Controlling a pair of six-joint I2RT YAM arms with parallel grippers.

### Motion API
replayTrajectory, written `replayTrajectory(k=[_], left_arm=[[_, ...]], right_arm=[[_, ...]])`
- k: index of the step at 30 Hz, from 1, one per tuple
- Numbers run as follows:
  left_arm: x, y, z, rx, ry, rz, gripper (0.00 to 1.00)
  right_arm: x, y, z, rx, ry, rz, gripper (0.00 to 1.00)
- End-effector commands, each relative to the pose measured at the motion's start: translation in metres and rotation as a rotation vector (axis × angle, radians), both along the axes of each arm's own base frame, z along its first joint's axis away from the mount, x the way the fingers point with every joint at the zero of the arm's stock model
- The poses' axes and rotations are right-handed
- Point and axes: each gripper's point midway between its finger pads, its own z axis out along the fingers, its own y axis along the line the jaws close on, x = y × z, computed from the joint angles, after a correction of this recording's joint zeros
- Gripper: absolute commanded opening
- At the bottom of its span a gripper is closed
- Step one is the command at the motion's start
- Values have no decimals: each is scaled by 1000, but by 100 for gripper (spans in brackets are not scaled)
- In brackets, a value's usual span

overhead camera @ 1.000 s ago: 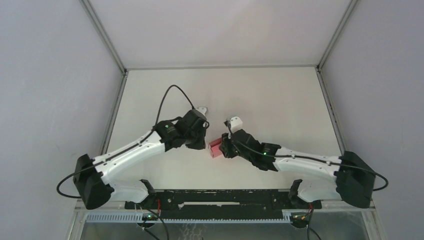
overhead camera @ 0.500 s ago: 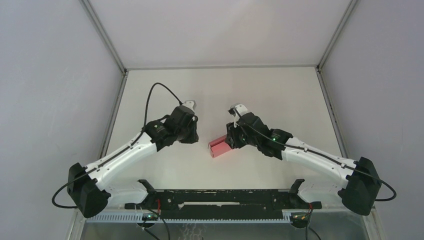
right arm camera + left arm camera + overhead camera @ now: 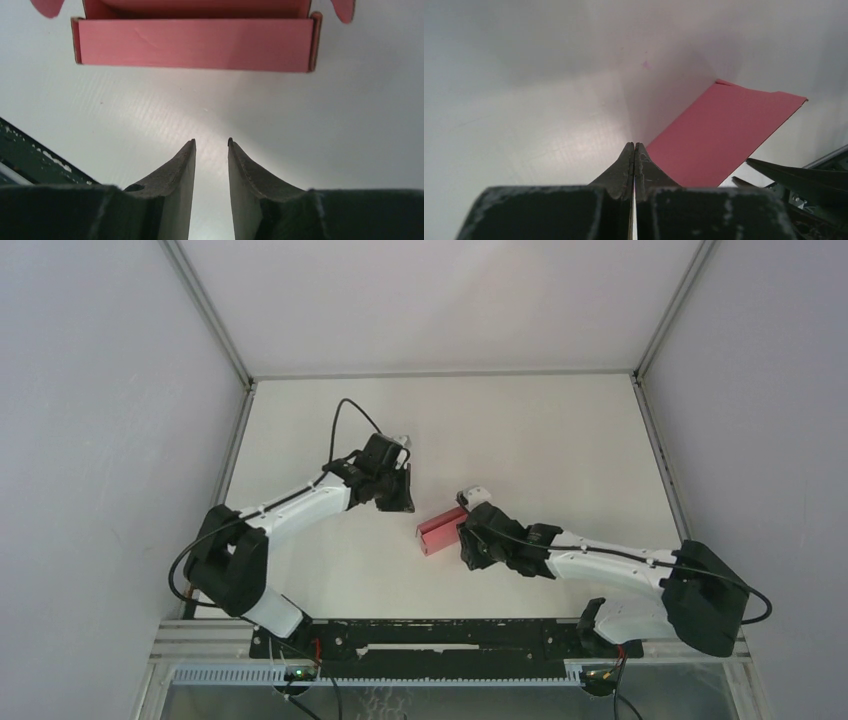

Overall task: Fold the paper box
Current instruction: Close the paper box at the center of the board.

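The pink paper box (image 3: 440, 529) lies mid-table as a low tray with its walls up. In the right wrist view its long outer wall (image 3: 195, 50) faces me, with rounded flaps at both far corners. My right gripper (image 3: 211, 141) is open, empty, and a short gap short of that wall; from above it (image 3: 468, 548) sits at the box's near right. My left gripper (image 3: 634, 145) is shut on nothing, hovering just left of the box (image 3: 724, 135); from above it (image 3: 403, 504) is at the box's far left.
The white table (image 3: 560, 440) is fenced by a metal frame and grey walls. A black rail (image 3: 440, 635) runs along the near edge between the arm bases. The right gripper's fingers (image 3: 794, 175) show at the lower right of the left wrist view.
My right gripper has moved from beside the box's right end and drawn back toward the near side. My left gripper swung away left, then came back close to the box, shut throughout.
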Motion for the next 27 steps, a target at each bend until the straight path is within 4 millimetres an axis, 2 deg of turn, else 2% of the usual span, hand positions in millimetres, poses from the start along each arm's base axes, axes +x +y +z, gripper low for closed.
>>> replayTrajectory(k=[1, 5, 8, 11, 17, 27], left_arm=[[19, -47, 29, -180, -69, -110, 0], [11, -61, 17, -186, -37, -148, 0], [-4, -69, 6, -214, -1, -156, 0], [-16, -75, -7, -229, 27, -164, 0], [-29, -84, -17, -240, 55, -181, 0], [-40, -78, -33, -220, 87, -167, 0]], right_arm=[[25, 34, 22, 120, -89, -41, 39], [35, 50, 30, 144, -109, -28, 40], [43, 63, 31, 145, -102, -31, 40], [48, 73, 25, 149, -83, -26, 40], [54, 80, 16, 145, -64, -30, 40], [62, 87, 24, 170, -74, -42, 39]])
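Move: The raised lid of the paper box stands about 7 cm to the right of my closed left fingers, 2 cm back and some 3 cm lower. The open box under it is roughly 8 cm right, 4 cm back and 6 cm below. From my part-open right hand the box lies about 6 cm ahead, 6 cm left and 2 cm lower, with the lid 8 cm ahead and 8 cm left, about level. With my left fingers kept shut, I sweep about 7 cm right against the outside of the lid, easing slightly back and down, then press on down over it, the hand tilting some 10 degrees. Meanwhile my right hand slides about 7 cm left and forward up to the front wall of the box, then stays there, sinking slightly, its fingers still part open. ##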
